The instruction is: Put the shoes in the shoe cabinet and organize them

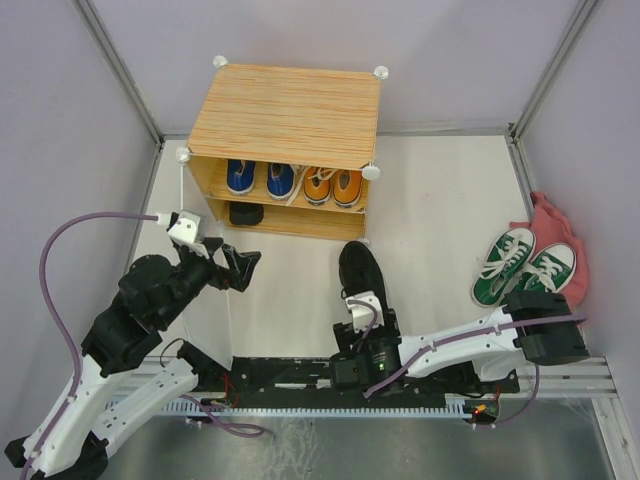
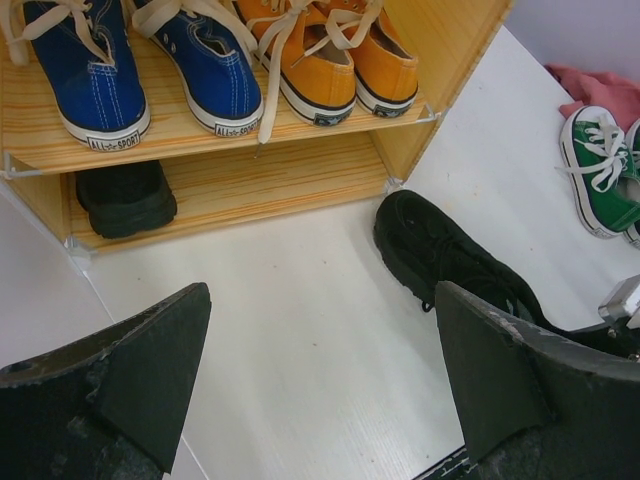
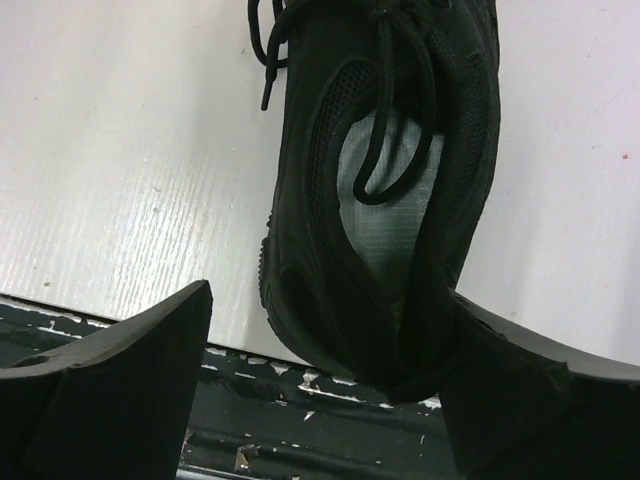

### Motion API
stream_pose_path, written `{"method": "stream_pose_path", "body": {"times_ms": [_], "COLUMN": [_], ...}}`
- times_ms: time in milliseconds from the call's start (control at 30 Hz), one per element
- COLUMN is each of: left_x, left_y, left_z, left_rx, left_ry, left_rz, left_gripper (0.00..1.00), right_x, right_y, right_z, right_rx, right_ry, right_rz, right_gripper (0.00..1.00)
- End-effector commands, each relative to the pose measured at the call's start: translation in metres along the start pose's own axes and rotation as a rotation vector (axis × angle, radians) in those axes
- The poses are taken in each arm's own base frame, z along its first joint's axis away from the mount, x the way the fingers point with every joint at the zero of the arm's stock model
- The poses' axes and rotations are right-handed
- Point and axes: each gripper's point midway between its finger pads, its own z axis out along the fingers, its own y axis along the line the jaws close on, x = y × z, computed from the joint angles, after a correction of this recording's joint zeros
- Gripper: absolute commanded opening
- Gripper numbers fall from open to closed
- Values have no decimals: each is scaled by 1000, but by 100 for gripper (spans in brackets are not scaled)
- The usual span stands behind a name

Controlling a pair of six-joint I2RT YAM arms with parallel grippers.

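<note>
The shoe cabinet (image 1: 285, 110) stands at the back. Its upper shelf holds the blue sneakers (image 1: 258, 178) and the orange sneakers (image 1: 333, 185). One black boot (image 1: 246, 213) sits on the lower shelf at the left. The other black boot (image 1: 358, 265) lies on the table in front of the cabinet's right side. My right gripper (image 1: 360, 305) is open with that boot's heel (image 3: 380, 250) between its fingers, close against the right one. My left gripper (image 1: 235, 265) is open and empty over the table in front of the cabinet (image 2: 280, 180). The green sneakers (image 1: 522, 265) sit at the right.
A pink cloth (image 1: 555, 220) lies under and behind the green sneakers by the right wall. A white translucent door panel (image 1: 205, 300) stands open at the cabinet's left front, beside my left arm. Grey walls close in both sides and the back.
</note>
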Motion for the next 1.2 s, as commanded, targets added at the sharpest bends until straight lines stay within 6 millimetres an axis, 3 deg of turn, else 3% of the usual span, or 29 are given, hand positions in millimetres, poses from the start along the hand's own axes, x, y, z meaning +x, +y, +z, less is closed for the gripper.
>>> {"method": "stream_pose_path", "body": {"times_ms": [0,367,533,667,900,1000,1167], "left_x": [-4,2,4,5,7,7,9], "left_y": [0,-1,-2,-2,-2,-2,-3], "left_z": [-1,5,8,9,11,11,12], "left_rx": [-5,-2,-1,0,0,1,2], "left_ry": [-22,-5,1,6,15,13,12], "left_rz": [-29,-26,-30,-33,-31,-33,-34], "left_gripper": [99,100,100,100,100,100,100], "right_x": [-10,-21,-26,-17,-17,-22,-30], "right_y": [10,-22,-21,-27,-25,-16,7], "right_z": [-14,-10,-9,2,14,14,2], "right_rx": [-58,-51,-20,7,-8,-23,-96], "right_ry": [17,-41,-53,-58,-116,-123,-108], "right_rz": [90,174,132,192,141,52,-73], "right_gripper": [93,89,90,86,68,44,11]}}
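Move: The black shoe on the table lies lengthwise ahead of the right hand, its heel almost at the fingers and its middle about 10 cm ahead, 2 cm lower. The cabinet's front right corner stands some 25 cm straight ahead of that hand; the green pair is roughly 15 cm ahead and 44 cm to its right. From the left hand, that black shoe lies about 9 cm ahead, 26 cm to the right and 26 cm below. Raise the open right gripper about 1.5 cm beside the heel of the black shoe and shift it some 2 cm to the right to straddle the heel. Then ease forward and sink about 1 cm, closing the fingers from nearly wide open to mostly shut while drifting back left a little, so both tips pinch the collar at the heel. ##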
